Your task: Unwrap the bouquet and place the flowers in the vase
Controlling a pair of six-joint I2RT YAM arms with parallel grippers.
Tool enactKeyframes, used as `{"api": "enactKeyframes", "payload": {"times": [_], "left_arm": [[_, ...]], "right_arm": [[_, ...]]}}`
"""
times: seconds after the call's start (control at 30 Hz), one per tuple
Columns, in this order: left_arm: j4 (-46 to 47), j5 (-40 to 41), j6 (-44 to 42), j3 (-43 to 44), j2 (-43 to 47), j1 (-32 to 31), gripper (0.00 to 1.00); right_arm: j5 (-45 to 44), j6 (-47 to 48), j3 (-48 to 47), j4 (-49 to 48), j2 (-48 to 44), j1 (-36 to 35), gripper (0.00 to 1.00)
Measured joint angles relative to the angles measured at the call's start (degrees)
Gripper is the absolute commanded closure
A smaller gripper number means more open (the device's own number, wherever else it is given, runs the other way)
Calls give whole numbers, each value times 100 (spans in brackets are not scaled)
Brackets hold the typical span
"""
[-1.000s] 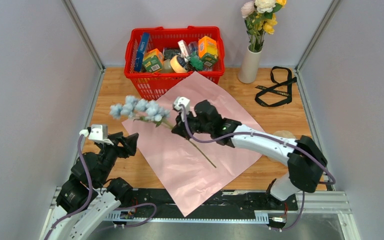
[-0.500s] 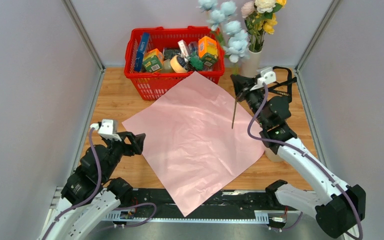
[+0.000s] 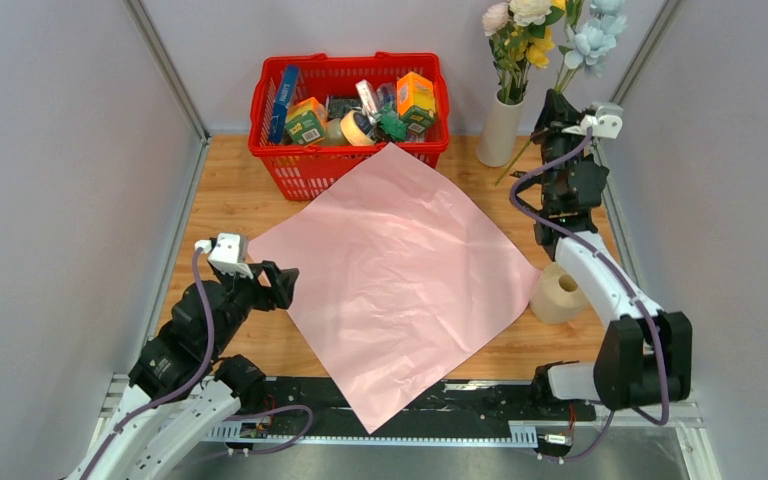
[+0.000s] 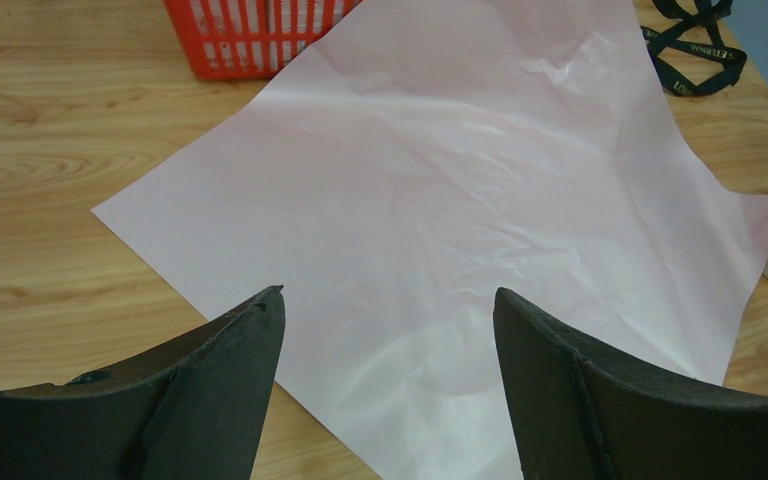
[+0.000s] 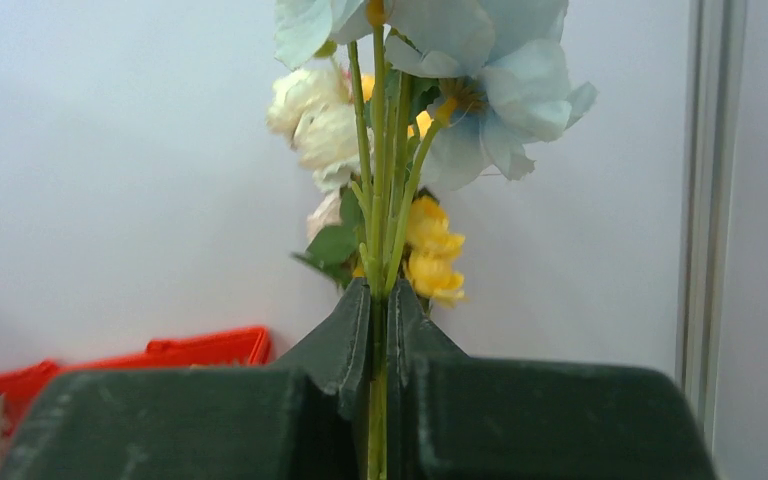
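The beige vase [image 3: 499,131] stands at the back right with yellow, pink and white flowers [image 3: 520,30] in it. Just right of the vase, my right gripper [image 3: 552,112] is shut on the green stem of a light blue flower [image 3: 590,35], held upright with its lower end [image 3: 507,174] slanting beside the vase. The right wrist view shows that stem [image 5: 378,300] pinched between the jaws and blue blooms [image 5: 490,80] above. The pink wrapping paper [image 3: 400,270] lies flat. My left gripper [image 3: 282,285] is open at the paper's left corner [image 4: 388,293], holding nothing.
A red basket [image 3: 350,110] of groceries stands at the back, touching the paper's far corner. A beige roll [image 3: 560,293] sits by the paper's right corner, beside my right arm. The black ribbon [image 4: 700,55] lies on the wood at the far right. Grey walls close in both sides.
My right arm has carried the blue flower from left of the vase to its right side, closer to the back corner. The left gripper has crept slightly towards the paper.
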State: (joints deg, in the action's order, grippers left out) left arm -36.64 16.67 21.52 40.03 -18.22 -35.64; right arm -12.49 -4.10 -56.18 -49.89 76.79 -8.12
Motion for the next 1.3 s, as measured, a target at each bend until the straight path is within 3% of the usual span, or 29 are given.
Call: {"api": "enactKeyframes", "payload": {"times": [0.3,0.77,1.0,1.3], "left_arm": [[0,-70,-9,0,44,0,16],[2,-46,-15,0,151,0,16],[2,0,-15,0,151,0,16],[2,39,-15,0,151,0,16]], "right_arm": [[-380,837,-1635,-1569,1882,155,100],[-505,1814,-4450,-1971,4253,216,100],[-560,1895,-4916,-2057,4955,319,100],[-315,1856,-4238,-2022,5147,306,95]]}}
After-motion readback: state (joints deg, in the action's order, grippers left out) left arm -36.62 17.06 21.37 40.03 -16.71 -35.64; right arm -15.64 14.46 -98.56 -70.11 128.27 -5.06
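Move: The vase that the held blue flowers are bound for stands about 26 cm ahead of the right hand and 3 cm to its left, its middle some 32 cm lower. The red basket is about 32 cm to the left of the vase; the black ribbon lies some 21 cm ahead of the right hand, 10 cm to its right, and the table is about 42 cm below. From the left hand the vase is roughly 50 cm ahead, 41 cm right and 15 cm lower. Forward in an arc, the right hand carries the blue flowers towards the vase, some 19 cm in all: rising about 6 cm on the way out, then sinking some 11 cm to bring the stems down at the mouth. The wrist turns about 15 degrees clockwise, tilts up and partly back. The fingers stay shut on the stems, their grip easing at the very end. ##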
